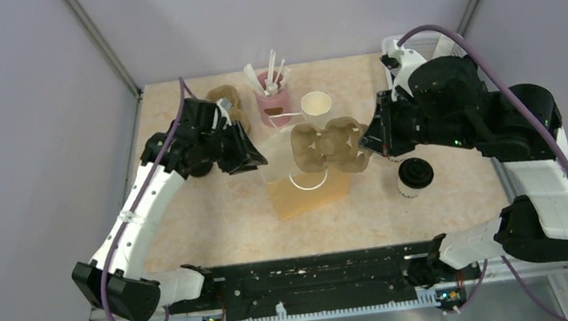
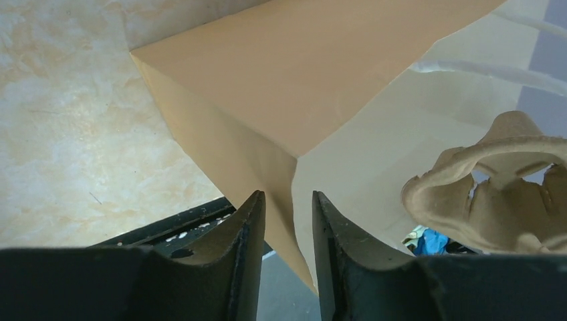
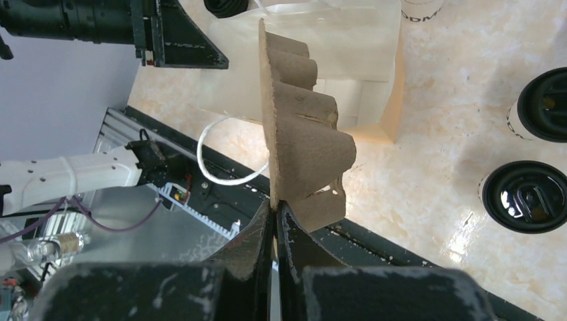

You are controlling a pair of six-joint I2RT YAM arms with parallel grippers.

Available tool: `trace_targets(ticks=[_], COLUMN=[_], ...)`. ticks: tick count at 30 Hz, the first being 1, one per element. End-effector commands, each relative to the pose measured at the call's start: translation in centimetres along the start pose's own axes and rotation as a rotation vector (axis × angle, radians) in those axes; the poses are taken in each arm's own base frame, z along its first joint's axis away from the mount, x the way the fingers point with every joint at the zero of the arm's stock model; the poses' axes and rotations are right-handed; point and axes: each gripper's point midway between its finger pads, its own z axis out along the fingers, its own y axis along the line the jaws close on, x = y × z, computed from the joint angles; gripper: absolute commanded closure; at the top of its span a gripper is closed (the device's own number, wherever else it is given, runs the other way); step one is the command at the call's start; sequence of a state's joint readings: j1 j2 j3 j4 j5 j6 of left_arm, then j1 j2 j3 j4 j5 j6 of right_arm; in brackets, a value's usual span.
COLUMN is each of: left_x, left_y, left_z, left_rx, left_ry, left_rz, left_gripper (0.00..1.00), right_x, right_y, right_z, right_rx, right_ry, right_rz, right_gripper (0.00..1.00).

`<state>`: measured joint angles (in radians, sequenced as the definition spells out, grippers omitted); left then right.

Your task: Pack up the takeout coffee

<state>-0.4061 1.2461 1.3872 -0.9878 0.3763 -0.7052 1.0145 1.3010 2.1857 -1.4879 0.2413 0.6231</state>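
Two takeout coffee cups [image 1: 414,175] with black lids stand on the table right of the paper bag [image 1: 313,193]. The right wrist view shows two lidded cups [image 3: 528,197] [image 3: 545,103] side by side. My right gripper [image 3: 275,204] is shut on the rim of a brown pulp cup carrier [image 3: 301,134], which hangs tilted over the bag's open mouth [image 3: 354,100]. From above, the carrier [image 1: 327,143] covers the bag's top and the right gripper [image 1: 368,149] is at its right edge. My left gripper [image 2: 287,195] straddles the bag's left rim [image 2: 267,87], jaws apart, not clamped.
Behind the bag stand a lidless white cup [image 1: 316,105] and a pink holder with stirrers [image 1: 274,101]. More brown carriers [image 1: 226,102] lie at the back left. The bag's white handle [image 3: 227,175] loops toward the black rail [image 1: 318,274] at the near edge.
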Motion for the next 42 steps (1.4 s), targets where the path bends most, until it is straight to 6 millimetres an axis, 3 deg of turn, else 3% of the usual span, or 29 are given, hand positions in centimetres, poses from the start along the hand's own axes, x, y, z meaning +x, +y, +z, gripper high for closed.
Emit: trace_targets(ticks=[1, 6, 11, 16, 19, 25, 30, 39, 42], left_x=[-1.3, -1.8, -2.4, -2.8, -2.8, -2.8, -2.7, -2.8, -2.7], left_y=[-1.5, -2.1, -2.9, -2.2, -2.4, -2.6, -2.3, -2.3, -2.3], left_z=[-0.2, 0.2, 0.3, 0.3, 0.0, -0.6, -0.9, -0.8, -0.7], left_rx=[0.008, -0.005, -0.006, -0.041, -0.030, -0.026, -0.034, -0.031, -0.026], left_ry=[-0.066, -0.077, -0.088, -0.118, -0.137, -0.151, -0.158, -0.169, -0.164], left_rz=[0.068, 0.106, 0.152, 0.136, 0.119, 0.117, 0.111, 0.112, 0.110], left_gripper=[0.67, 0.78, 0.78, 0.79, 0.78, 0.62, 0.65, 0.76, 0.82], right_x=[0.7, 0.3, 0.2, -0.4, 0.0, 0.8, 0.7, 0.5, 0.7], right_y=[-0.1, -0.4, -0.4, 0.5, -0.1, -1.1, -0.9, -0.5, -0.7], right_z=[2.0, 4.4, 6.0, 5.6, 6.0, 6.8, 7.2, 5.6, 5.9], right_rx=[0.006, 0.009, -0.027, -0.063, -0.029, 0.021, 0.022, -0.011, -0.002], right_ry=[0.083, 0.149, 0.217, 0.210, 0.220, 0.240, 0.248, 0.219, 0.222], right_rz=[0.023, 0.045, 0.084, 0.125, 0.142, 0.146, 0.154, 0.176, 0.181], right_gripper=[1.00, 1.00, 1.00, 1.00, 1.00, 1.00, 1.00, 1.00, 1.00])
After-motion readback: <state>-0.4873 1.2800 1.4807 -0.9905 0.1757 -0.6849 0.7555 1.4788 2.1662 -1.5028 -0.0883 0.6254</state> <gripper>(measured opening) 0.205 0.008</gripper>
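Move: The right hand grips one end of the drink tray above the paper bag, whose mouth lies about 7 cm ahead, 10 cm left and 17 cm below. The nearer coffee stands some 8 cm ahead and 16 cm right of this hand, the farther coffee about 17 cm ahead and 14 cm right, both roughly 37 cm lower. For the left hand, the bag's left rim is 2 cm right, 1 cm ahead and 2 cm below. Down, forward and to the left at once, the right hand brings the gripped tray into the bag's mouth, sinking about 5 cm and tipping its fingers down some 15 degrees, then almost stays in place. The left hand eases 2 cm forward at the left rim, narrowing its fingers around the paper edge, reopening them a little, then narrowing them again. ##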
